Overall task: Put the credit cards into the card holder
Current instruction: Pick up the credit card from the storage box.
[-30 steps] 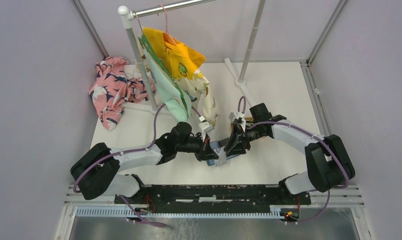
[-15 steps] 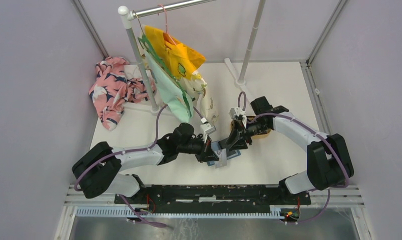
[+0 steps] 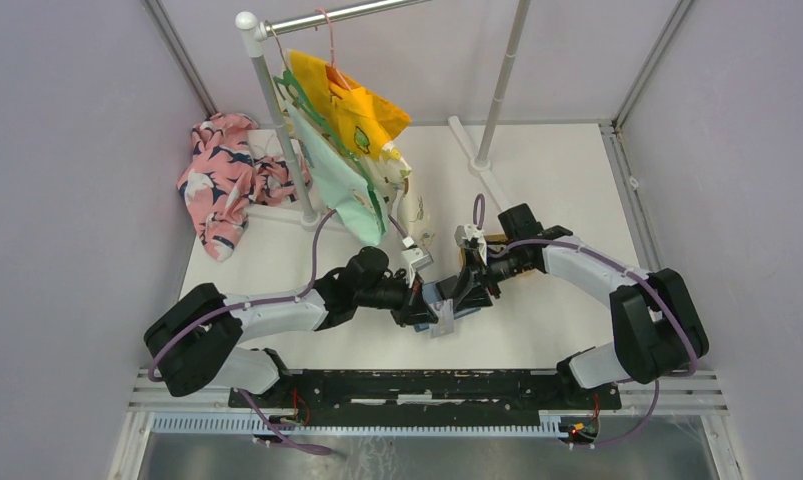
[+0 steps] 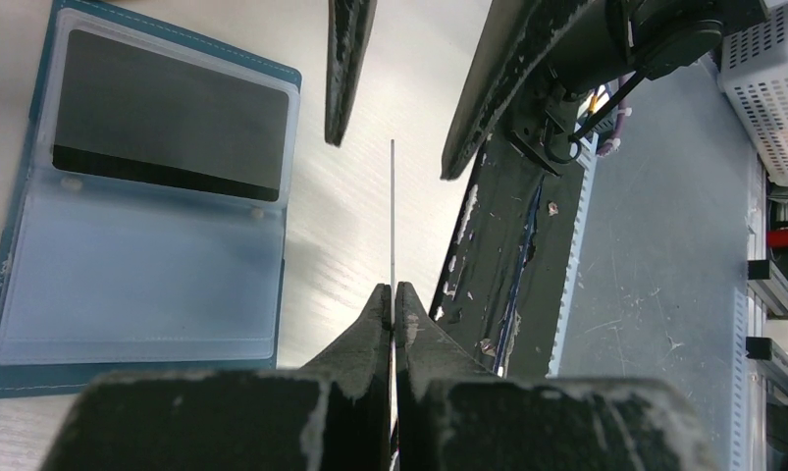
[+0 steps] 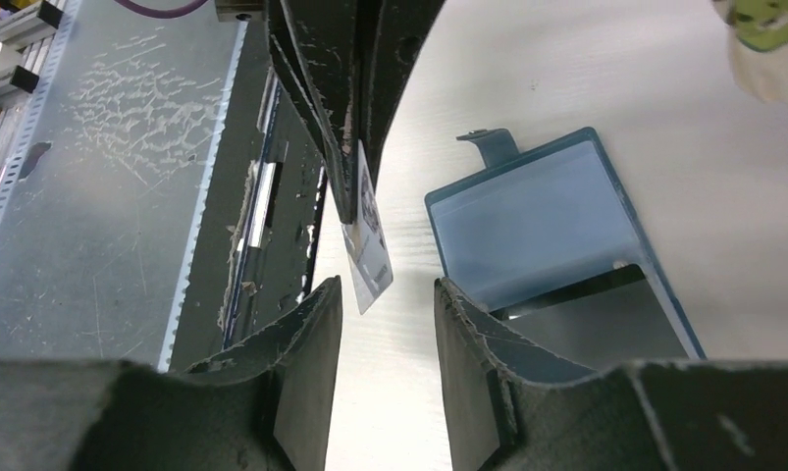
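The card holder (image 4: 139,211) lies open and flat on the white table, teal with clear slots. A dark credit card (image 4: 171,116) sits in one slot. My left gripper (image 4: 393,287) is shut on another credit card (image 5: 368,250), held upright on its edge beside the holder; its face looks pale with printing. My right gripper (image 5: 385,309) is open. Its fingers (image 5: 309,339) stand on either side of that card's free end without touching it. In the top view both grippers meet over the card holder (image 3: 455,300) at the near middle of the table.
A clothes rack with hanging yellow and green garments (image 3: 352,135) stands behind the left arm. A floral cloth pile (image 3: 222,180) lies at the back left. A black rail (image 3: 427,385) runs along the near table edge. Something tan (image 3: 494,240) shows under the right arm.
My right gripper's jaws have spread a little wider and its wrist has shifted slightly beside the card. The left gripper keeps the card in the same place.
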`<state>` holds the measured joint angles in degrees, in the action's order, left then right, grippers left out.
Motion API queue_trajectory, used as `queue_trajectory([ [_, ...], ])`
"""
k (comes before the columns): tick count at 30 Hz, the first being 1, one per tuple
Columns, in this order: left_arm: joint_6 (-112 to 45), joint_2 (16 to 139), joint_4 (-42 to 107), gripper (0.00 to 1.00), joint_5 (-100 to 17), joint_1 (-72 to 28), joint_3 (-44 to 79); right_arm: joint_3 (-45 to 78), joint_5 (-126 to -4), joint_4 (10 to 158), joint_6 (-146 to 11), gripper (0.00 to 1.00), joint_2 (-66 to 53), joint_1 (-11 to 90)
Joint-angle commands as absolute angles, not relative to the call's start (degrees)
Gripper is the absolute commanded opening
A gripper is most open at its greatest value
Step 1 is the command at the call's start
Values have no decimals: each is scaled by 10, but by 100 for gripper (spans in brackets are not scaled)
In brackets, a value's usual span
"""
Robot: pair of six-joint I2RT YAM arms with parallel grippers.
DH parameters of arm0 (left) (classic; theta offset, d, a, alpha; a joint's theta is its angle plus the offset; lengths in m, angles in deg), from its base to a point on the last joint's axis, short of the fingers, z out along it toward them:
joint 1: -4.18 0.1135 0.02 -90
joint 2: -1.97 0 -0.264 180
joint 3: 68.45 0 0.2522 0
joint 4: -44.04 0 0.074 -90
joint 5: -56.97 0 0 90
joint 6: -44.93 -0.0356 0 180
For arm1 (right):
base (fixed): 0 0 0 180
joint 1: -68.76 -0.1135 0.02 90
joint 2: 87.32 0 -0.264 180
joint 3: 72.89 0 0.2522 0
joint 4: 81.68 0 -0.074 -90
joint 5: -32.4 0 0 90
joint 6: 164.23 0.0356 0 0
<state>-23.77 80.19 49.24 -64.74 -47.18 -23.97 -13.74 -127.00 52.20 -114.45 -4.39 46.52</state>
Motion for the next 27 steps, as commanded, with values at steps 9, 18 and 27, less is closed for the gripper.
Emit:
queue_trajectory([
  [9, -259, 805, 523, 2, -656, -477, -215, -135, -1301, 542, -1139, 19, -32, 427],
  [18, -240, 791, 498, 34, -630, -477, -219, -104, -1228, 498, -1156, 0, -19, 430],
  [27, -214, 728, 421, 51, -552, -498, -241, -97, -1227, 475, -1164, 0, -41, 498],
])
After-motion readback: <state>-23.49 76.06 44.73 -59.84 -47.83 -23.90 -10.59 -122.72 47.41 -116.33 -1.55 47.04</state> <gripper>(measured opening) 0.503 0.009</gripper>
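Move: The credit card is already pinched in the left fingers, its middle about 2 cm to the right of that hand and 1 cm below. For the open right hand, the card lies some 3 cm to its left, 2 cm back and 1 cm lower. The open card holder lies on the table about 5 cm ahead of the right hand, 3 cm to its left and 9 cm below; the storage box is roughly 12 cm ahead, 8 cm to its right and 9 cm below. Back and leftward by almost 2 cm, the right hand slips its open fingers about the card's free end and shuts them on it while the left keeps still. The left then opens about halfway and eases roughly 1 cm left, off the card, as the right carries the card forward and right some 3 cm, sinking slightly. ##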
